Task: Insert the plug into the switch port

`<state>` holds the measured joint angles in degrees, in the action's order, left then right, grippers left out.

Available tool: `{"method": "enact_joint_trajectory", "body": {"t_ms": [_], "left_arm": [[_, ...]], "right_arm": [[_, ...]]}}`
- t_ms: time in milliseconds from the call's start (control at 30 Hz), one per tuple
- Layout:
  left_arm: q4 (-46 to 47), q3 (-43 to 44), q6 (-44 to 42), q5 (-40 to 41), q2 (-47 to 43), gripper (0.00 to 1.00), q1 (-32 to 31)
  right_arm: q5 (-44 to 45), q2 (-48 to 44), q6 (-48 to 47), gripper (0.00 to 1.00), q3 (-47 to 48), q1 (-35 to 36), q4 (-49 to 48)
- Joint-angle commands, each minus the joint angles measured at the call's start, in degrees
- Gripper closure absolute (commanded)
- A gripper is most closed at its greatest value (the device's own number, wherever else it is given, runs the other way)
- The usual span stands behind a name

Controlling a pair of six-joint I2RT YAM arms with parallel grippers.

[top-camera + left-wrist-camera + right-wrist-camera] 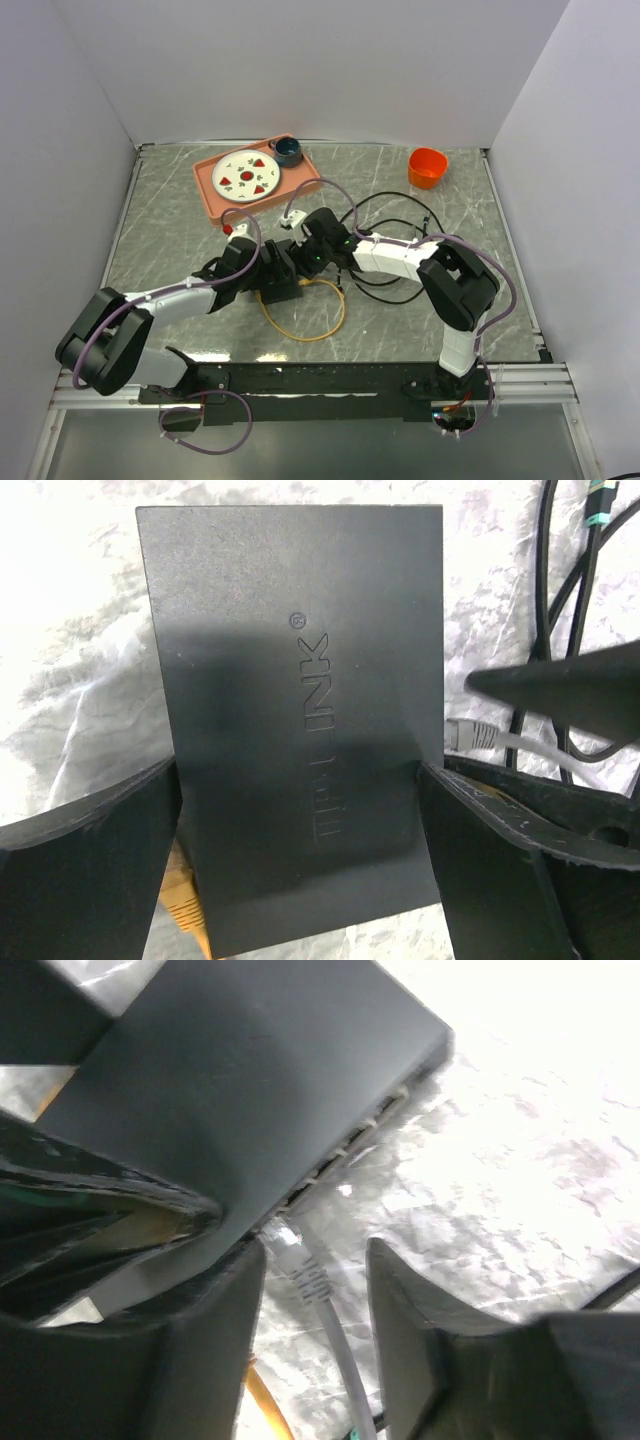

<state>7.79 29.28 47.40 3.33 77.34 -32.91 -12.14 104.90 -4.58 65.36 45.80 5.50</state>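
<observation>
The switch point(290, 710) is a flat black box lying on the marbled table, seen under both grippers as the switch point(281, 293). My left gripper point(300, 870) is open, its fingers point(90, 880) standing wide on either side of the box. The clear plug point(287, 1240) on a grey cable sits with its tip in the port row along the edge of the switch point(250, 1070). My right gripper point(315, 1252) is open, with a gap on each side of the cable. From the left wrist, the plug point(470, 735) shows at the box's right side.
A yellow cable point(320, 330) loops on the table in front of the switch, its boot point(180, 910) at the box's near corner. Black cables point(400, 215) lie to the right. A salmon tray point(212, 195) with a plate point(246, 175) and dark cup point(288, 151) stands at the back, an orange cup point(427, 167) at back right.
</observation>
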Motion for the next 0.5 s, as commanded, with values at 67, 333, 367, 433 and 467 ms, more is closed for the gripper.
{"method": "enact_joint_trajectory", "body": {"t_ms": [67, 333, 367, 433, 467], "left_arm": [[-4.36, 2.45, 2.26, -11.86, 0.00, 0.01, -0.49], [-6.91, 3.77, -0.64, -7.91, 2.29, 0.03, -0.14], [-7.44, 3.77, -0.81, -7.64, 2.29, 0.03, 0.03], [-7.62, 3.77, -1.34, -6.77, 1.50, 0.03, 0.21], [-7.62, 3.77, -1.78, -6.50, 1.15, 0.03, 0.65]], "right_arm": [[1.58, -5.05, 1.85, 0.35, 0.56, 2.19, -10.95], [5.29, -9.72, 1.94, 0.28, -1.91, 1.48, -7.79], [4.76, -9.63, 1.94, 0.28, -1.65, 1.40, -6.91], [3.27, -8.84, 1.77, 0.28, -0.94, 1.48, -3.85], [1.18, -8.40, 1.77, 0.28, -1.29, 1.48, -3.48]]}}
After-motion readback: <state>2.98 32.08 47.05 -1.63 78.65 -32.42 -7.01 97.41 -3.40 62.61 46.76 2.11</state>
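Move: The grey plug at the switch's port side is about 3 cm below the right hand and 1 cm back, between and just beyond its fingertips. The switch's middle is some 5 cm to the right hand's left, 2 cm back and 3 cm down; an orange plug sits about 3 cm behind the grey one, and a black cable end some 8 cm to the hand's right and 4 cm back. From the left hand the grey plug lies about 6 cm right, 1 cm ahead and 3 cm down. Spread the already loosened right fingers further around the grey plug, easing the hand a good centimetre to its right, then lift it nearly straight up, about 4.5 cm clear of the plug and switch, tipping the fingers up slightly. Keep the left gripper wide open astride the switch, letting it drift about a centimetre back and right. ##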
